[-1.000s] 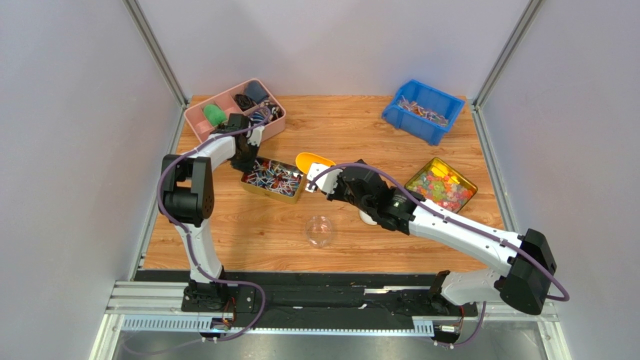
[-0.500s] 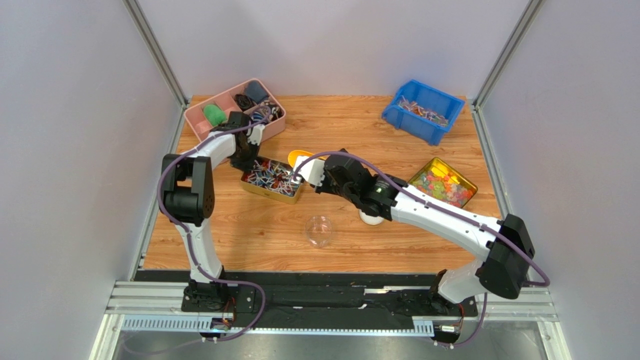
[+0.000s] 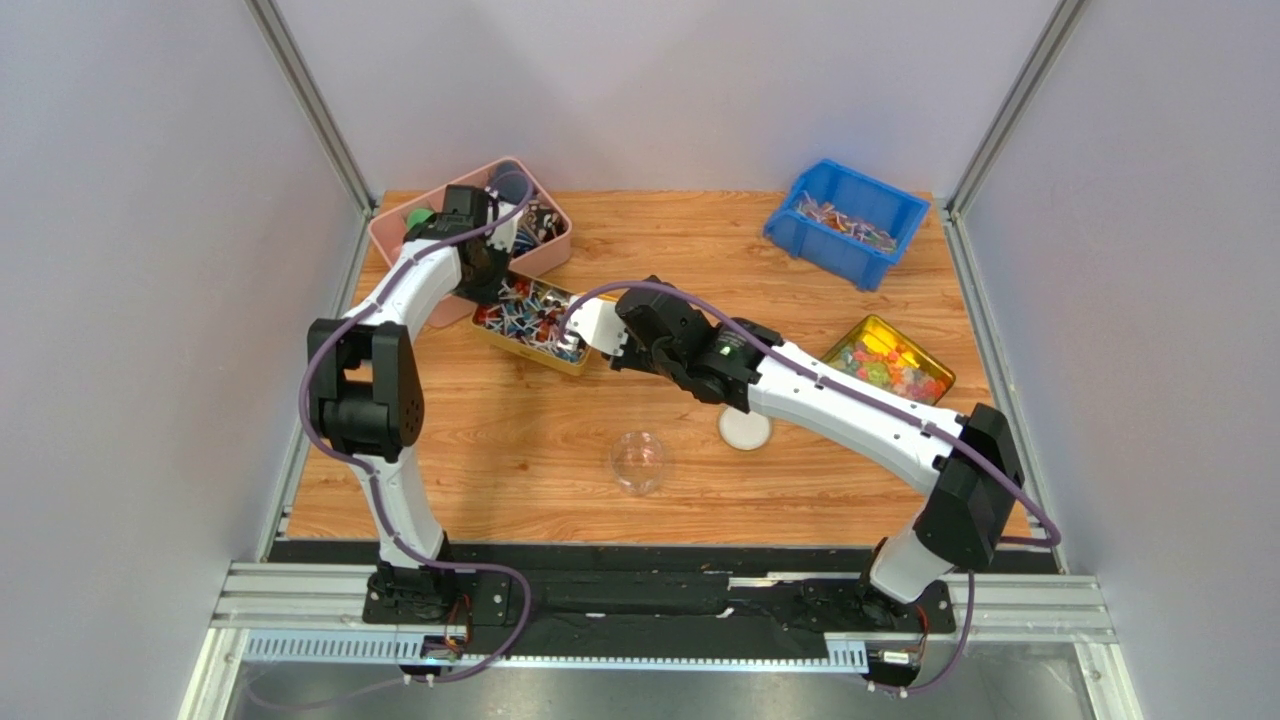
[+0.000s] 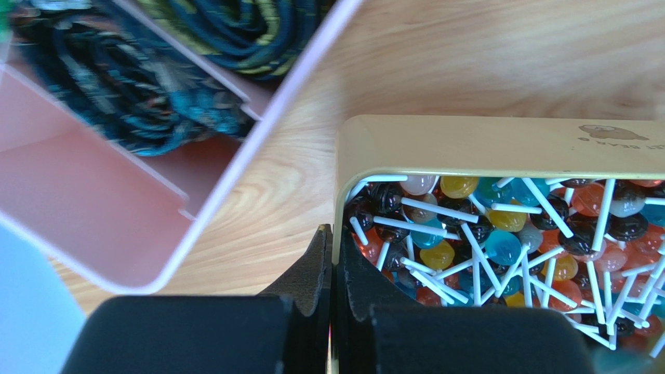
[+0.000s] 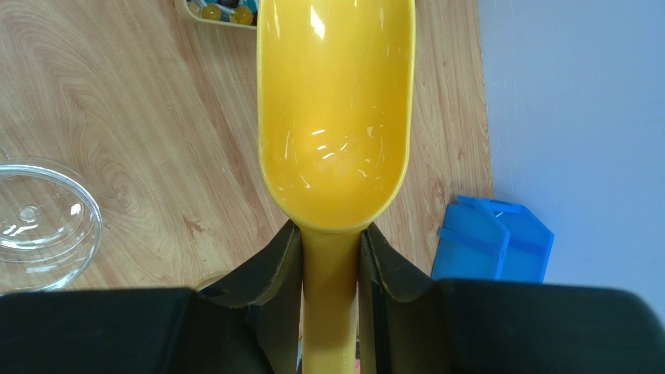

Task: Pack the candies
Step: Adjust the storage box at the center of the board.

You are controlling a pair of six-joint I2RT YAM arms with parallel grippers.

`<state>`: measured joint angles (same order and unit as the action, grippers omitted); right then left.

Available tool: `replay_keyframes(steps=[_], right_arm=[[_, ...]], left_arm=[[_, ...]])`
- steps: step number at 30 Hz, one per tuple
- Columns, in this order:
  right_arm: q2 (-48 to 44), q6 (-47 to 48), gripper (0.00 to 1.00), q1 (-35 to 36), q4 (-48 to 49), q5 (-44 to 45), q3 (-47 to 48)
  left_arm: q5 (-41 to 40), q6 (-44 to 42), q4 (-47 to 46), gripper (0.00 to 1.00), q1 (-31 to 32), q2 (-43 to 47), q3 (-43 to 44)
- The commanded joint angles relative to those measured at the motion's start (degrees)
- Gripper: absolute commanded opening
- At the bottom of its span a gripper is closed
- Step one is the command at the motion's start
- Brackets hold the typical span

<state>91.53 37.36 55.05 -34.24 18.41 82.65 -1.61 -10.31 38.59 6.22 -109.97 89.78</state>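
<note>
The candies (image 4: 484,234), small round sweets on white sticks in red, blue, yellow and dark colours, fill a cream-gold tin (image 3: 519,342) left of centre. My left gripper (image 4: 334,234) is shut on that tin's left wall, one finger inside and one outside; from above it (image 3: 484,293) sits at the tin's back-left corner. My right gripper (image 5: 331,234) is shut on the handle of a yellow scoop (image 5: 336,117), whose bowl is empty. From above this gripper (image 3: 616,333) is at the tin's right end. A corner of the tin (image 5: 222,12) shows just past the scoop's tip.
A clear round container (image 3: 639,461) stands in front of the tin, a white lid (image 3: 744,429) to its right. A pink compartment tray (image 3: 433,200) sits back left, close behind the tin. A tin of gummies (image 3: 882,365) is at the right, a blue bin (image 3: 846,221) back right.
My left gripper has shut on the tin's wall and drawn the tin back. The right arm has carried the scoop left to the tin's right end.
</note>
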Motion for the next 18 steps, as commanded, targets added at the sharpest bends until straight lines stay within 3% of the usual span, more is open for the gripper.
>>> replay_keyframes(steps=[1,9,13,18], right_arm=[[-1.08,0.08,0.00,-0.12,-1.88,1.89,3.13],[-8.90,-4.40,0.00,-2.31,-8.21,-5.40,8.92],[-11.45,-6.07,0.00,-3.45,-11.11,-10.76,11.48],[-12.34,-6.34,0.00,-3.81,-12.25,-11.73,12.27]], left_arm=[[11.95,2.04,1.57,0.00,-0.24,3.63,2.50],[27.43,3.01,4.12,0.00,-1.65,1.61,4.62],[38.83,2.49,5.70,0.00,-2.44,-0.59,5.14],[48.00,1.25,8.69,0.00,-2.79,-3.49,6.55]])
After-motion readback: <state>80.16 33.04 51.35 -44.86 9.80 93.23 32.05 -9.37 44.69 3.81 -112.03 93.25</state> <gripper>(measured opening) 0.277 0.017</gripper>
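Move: The left hand already holds the storage box of candies by its left wall, clear of the board. The open board centre lies about 20 cm to its right, level ahead and 13 below; the pink tray is 12 ahead, 6 left, and the glass bowl 18 back, 19 right. From the right hand, holding the yellow scoop, the box is 15 ahead, 9 left and 14 below, the bowl almost straight below, 2 back. Keeping its pinch on the rim, the left hand carries the storage box about 8 cm to the right towards the board centre, easing back a little, while it rolls some 30 degrees so that its right side comes up and turns slightly clockwise. The right hand, scoop still gripped, first hardly moves, then climbs quickly by about 11 cm with a small drift back and to the right, away from the box and out of its way. ##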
